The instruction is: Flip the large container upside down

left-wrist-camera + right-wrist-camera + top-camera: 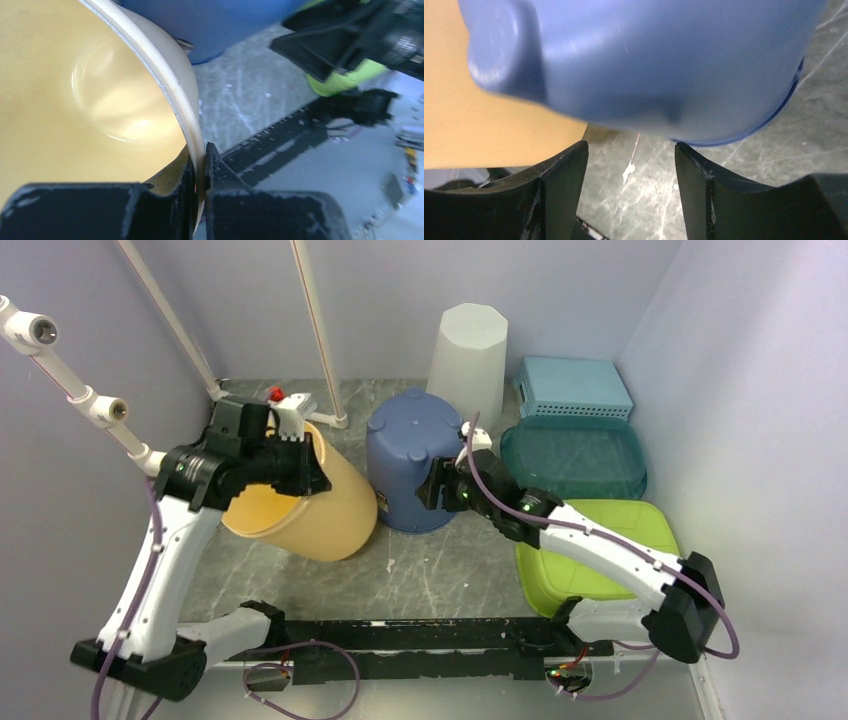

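Observation:
The large container point(325, 515) is a tan bucket lying tilted on its side at the left, its mouth facing the near left. My left gripper point(312, 468) is shut on its rim. In the left wrist view the fingers point(200, 165) pinch the thin rim wall, with the container's inside point(75, 100) on the left. My right gripper point(432, 486) stands open at the near right side of a blue container point(410, 455) that stands upside down. The right wrist view has nothing between its gripper's point(631, 155) fingertips, with the blue container point(649, 65) just ahead and the tan container point(474, 120) at left.
An upturned white container point(470, 350) stands at the back. A light-blue basket point(572, 387), a teal lid point(575, 455) and a green lid point(590, 540) lie along the right wall. White pipes point(320, 330) lean at the back left. Walls close in on three sides.

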You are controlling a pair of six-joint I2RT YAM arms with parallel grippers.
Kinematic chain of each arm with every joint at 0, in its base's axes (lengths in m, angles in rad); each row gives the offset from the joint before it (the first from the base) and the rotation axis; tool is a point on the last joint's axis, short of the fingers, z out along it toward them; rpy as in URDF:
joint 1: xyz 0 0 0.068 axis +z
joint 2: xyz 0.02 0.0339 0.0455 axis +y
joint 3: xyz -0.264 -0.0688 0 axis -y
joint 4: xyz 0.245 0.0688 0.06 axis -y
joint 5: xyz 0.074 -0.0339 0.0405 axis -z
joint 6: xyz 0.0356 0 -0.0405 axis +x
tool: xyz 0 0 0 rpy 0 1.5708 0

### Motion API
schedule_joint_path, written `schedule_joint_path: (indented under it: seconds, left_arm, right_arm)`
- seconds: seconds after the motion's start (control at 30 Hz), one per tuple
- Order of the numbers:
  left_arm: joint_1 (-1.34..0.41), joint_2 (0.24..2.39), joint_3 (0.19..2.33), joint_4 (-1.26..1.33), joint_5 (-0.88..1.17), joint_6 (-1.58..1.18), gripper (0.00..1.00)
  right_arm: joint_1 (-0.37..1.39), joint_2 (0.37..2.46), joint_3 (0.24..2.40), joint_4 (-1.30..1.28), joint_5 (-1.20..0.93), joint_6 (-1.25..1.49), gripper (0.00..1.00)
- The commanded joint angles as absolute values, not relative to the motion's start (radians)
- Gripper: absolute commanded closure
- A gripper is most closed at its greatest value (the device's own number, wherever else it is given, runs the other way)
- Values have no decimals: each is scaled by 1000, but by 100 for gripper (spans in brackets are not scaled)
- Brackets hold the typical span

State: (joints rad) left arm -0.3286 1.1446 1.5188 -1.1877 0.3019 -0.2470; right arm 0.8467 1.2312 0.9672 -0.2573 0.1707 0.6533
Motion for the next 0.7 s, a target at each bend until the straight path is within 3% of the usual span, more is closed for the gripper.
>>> schedule_joint_path:
  seconds: [0.0, 0.23, 0.47, 0.67]
  left_arm:
    - [-331, 1046, 1480, -1119, 529, -319, 97]
    - [-331, 911, 1364, -991, 760, -470, 97]
    - [-332, 820, 1155, -645, 1049, -732, 97]
    - [-333, 734, 871, -220, 1025, -1017, 97]
  right_arm:
    - [845, 1062, 852, -211, 103, 701, 30]
    - [844, 758, 696, -313, 140, 780, 23]
    - [843, 617, 677, -421, 124, 843, 14]
    - [843, 470, 657, -445, 168, 879, 9]
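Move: The left hand already pinches the large cream container's rim; its middle hangs some 12 cm below and 4 cm left. Open table lies about 6 cm back, 18 cm right and 28 cm below that hand, and the blue bin 14 cm ahead, 22 cm right, 17 cm down. From the right hand, the container is roughly 26 cm left, 1 cm back and slightly lower; the blue bin is 12 cm ahead, 3 cm left, 8 cm down. Left hand keeps the rim, swinging about 10 cm back and right, rolling 40 degrees; right hand retreats likewise, opening wider. ##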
